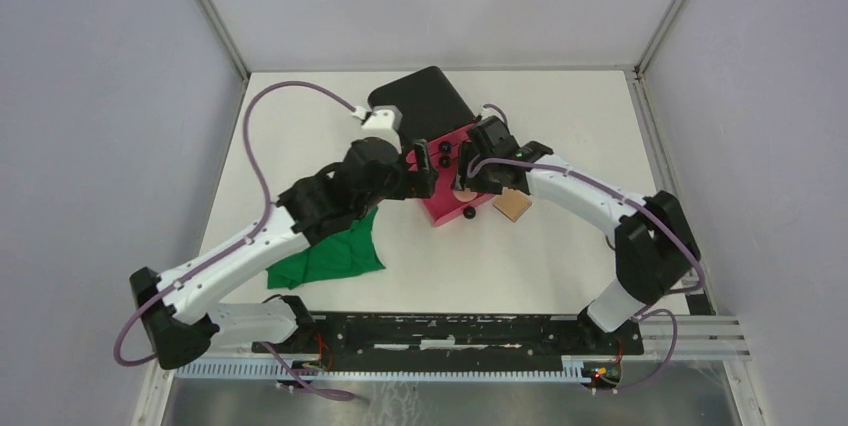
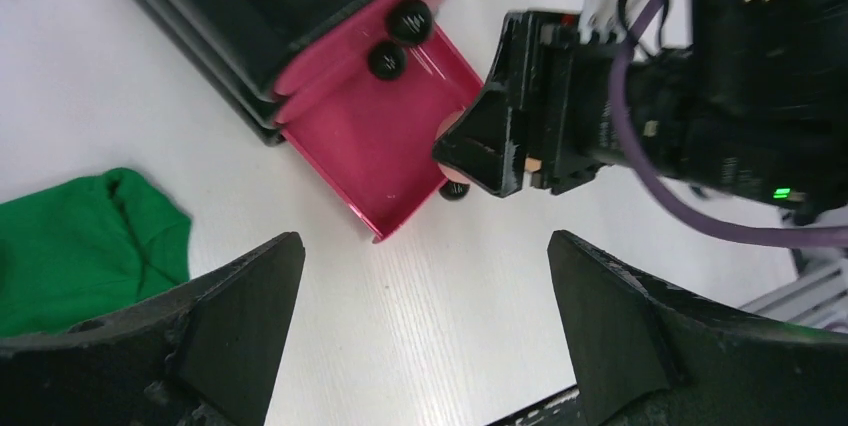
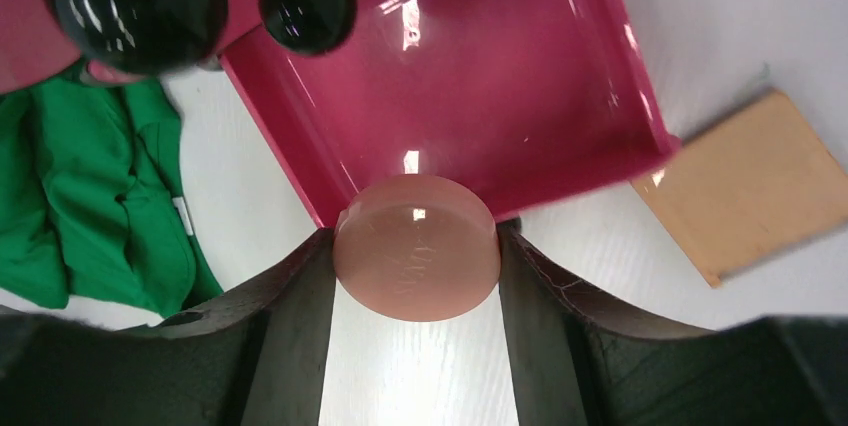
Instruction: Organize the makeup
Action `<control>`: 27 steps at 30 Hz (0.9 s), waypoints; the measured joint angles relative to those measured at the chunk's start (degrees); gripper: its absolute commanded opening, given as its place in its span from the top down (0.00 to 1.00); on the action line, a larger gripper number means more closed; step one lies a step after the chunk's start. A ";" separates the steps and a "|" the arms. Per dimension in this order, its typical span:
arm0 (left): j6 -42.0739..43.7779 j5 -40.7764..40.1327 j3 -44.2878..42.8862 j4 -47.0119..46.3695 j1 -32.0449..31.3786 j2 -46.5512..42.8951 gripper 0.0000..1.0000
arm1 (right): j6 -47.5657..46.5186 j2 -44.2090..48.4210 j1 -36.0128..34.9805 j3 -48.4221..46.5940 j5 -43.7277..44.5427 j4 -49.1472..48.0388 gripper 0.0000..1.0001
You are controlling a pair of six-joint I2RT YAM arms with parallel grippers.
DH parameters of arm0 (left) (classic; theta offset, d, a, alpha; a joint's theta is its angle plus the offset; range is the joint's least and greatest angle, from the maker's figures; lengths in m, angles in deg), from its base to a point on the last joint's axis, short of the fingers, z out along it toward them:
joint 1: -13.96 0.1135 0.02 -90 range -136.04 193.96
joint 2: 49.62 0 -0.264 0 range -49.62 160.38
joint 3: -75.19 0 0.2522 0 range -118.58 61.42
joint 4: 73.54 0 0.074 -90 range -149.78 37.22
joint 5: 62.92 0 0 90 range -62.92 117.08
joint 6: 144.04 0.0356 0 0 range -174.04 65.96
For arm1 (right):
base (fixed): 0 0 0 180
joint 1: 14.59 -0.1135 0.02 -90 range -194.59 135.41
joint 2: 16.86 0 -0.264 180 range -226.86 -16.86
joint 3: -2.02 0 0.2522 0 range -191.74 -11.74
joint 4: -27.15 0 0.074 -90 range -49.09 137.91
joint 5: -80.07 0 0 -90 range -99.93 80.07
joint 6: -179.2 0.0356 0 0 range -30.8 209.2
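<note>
My right gripper (image 3: 415,246) is shut on a pink round puff (image 3: 418,251) with a glossy top, held just at the front lip of the open pink drawer (image 3: 450,76). The tan square pad (image 3: 745,186) lies flat on the table right of that drawer, also visible from above as the pad (image 1: 512,206). My left gripper (image 2: 425,246) stands open over bare table in front of the drawer (image 2: 380,136), with nothing between its fingers. In the top view the left gripper (image 1: 425,166) and the right gripper (image 1: 462,181) face each other across the drawer (image 1: 455,208). Other makeup is out of view.
The black box (image 1: 420,101) stands at the back centre with pink drawers, each with a black knob (image 3: 305,1), only the bottom one pulled out. A green cloth (image 1: 335,251) lies crumpled on the table left of the drawers, under my left arm.
</note>
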 measured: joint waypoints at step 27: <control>-3.72 0.35 3.39 1.11 7.98 -7.50 0.01 | -1.14 3.76 15.45 11.82 7.96 4.70 0.14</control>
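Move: The right hand holds the pink disc over the open pink drawer. The spot on the drawer floor is about 2 cm ahead, 2 cm left and 9 cm below. The open drawer's knob is some 1 cm back and level sideways, 8 cm down. The tan square lies about 2 cm ahead, 10 cm right and 11 cm below. From the left hand, the drawer spot is some 7 cm ahead, 8 cm right and 23 cm below. The right fingers open and let go of the pink disc over the drawer floor after a short reach forward, left and down, about 2 cm each way. The emptied hand lifts some 3 cm, then sweeps about 16 cm right while sinking towards the tan square, turning clockwise, fingers open. The left hand, empty and open, swings about 6 cm left, away from the drawer, rising and then sinking again. ##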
